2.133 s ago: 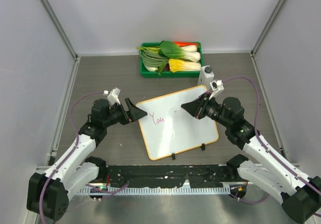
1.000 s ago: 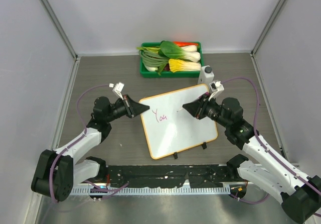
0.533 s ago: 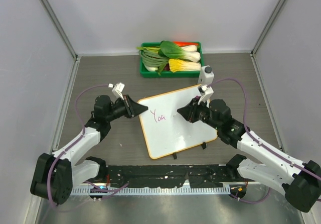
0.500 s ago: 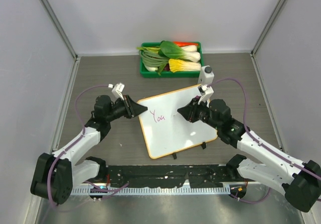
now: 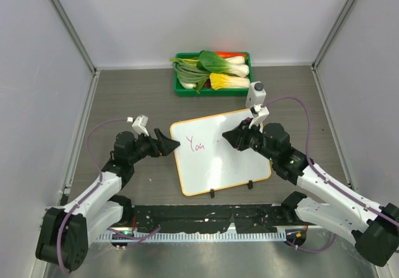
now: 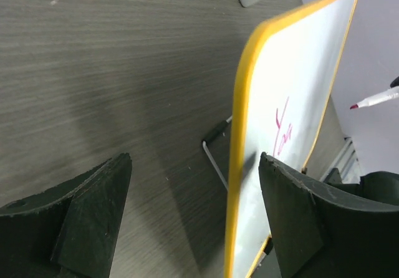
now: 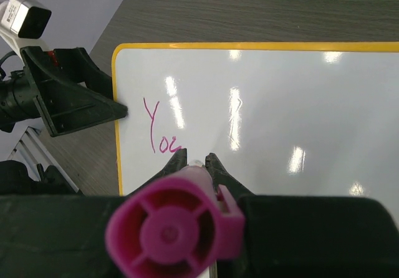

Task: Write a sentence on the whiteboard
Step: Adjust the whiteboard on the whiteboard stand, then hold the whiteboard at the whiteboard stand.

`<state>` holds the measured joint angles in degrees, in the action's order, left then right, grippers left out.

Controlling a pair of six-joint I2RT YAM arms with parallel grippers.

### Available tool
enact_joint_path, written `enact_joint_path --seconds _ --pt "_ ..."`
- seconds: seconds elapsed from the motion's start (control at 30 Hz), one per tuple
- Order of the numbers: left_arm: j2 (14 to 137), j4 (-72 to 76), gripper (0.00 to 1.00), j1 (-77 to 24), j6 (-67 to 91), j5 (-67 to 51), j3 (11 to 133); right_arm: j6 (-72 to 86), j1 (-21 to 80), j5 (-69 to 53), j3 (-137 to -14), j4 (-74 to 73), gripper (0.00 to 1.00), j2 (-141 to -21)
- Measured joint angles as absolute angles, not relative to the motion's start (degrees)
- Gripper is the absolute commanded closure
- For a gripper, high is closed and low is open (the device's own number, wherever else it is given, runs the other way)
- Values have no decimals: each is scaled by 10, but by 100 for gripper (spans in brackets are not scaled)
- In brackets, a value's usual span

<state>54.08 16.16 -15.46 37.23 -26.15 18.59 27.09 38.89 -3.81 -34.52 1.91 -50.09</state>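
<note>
The whiteboard (image 5: 221, 162) with its orange rim stands propped at mid-table. On its left part are pink letters reading "You" (image 5: 197, 145), the sentence as it shows. My left gripper (image 5: 171, 143) is open at the board's left edge. In the left wrist view that rim (image 6: 239, 141) runs between the spread fingers (image 6: 93, 209), touching neither. My right gripper (image 5: 229, 136) hovers over the board, shut on a pink marker (image 7: 177, 225). The marker tip (image 6: 373, 98) is just right of the letters (image 7: 159, 133), off the surface.
A green tray (image 5: 247, 57) of leafy vegetables sits at the back. A small white block (image 5: 256, 93) stands by the board's far right corner. Black wire feet (image 5: 212, 194) stick out under the board's near edge. Grey walls close in both sides.
My left gripper went from shut on the board's left edge to open, and the left arm drew back and lower. The right gripper with the marker shifted slightly.
</note>
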Motion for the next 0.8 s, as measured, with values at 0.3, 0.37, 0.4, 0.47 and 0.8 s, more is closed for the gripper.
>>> enact_joint_path --seconds 0.3,0.37,0.4,0.47,0.8 --pt "515 289 25 -154 466 -311 77 271 389 -37 -347 11 99 -481" --pt "535 330 32 -154 482 -330 65 271 389 -37 -348 10 99 -481" --pt "547 350 34 -154 489 -338 63 271 389 -37 -349 10 99 -481" --pt "570 387 35 -154 497 -353 63 270 389 -37 -350 10 99 -481" --pt "631 449 91 -154 499 -406 88 270 389 -37 -351 10 99 -481"
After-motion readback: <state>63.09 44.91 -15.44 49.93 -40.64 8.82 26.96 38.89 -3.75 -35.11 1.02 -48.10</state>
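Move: The left hand, wide open, stands with its fingers either side of the whiteboard's left edge. The stretch of edge that it will grip lies about 3 cm back and 3 cm to its right, level with it. The word "You" is some 7 cm to its right and 2 cm back; the marker is roughly 17 cm to its right, 3 cm ahead and 6 cm higher. From the right hand, that edge lies about 17 cm left, 4 cm back and 6 cm down. The left fingers close on the whiteboard's left edge and pinch it, one finger on the writing side and the other behind. To get there the hand draws back along the edge about 3.5 cm, sinking slightly, then shifts 3 cm right onto the edge, easing back up as it shuts. Meanwhile the wrist rolls some 15 degrees, left side down, and turns a little clockwise. ##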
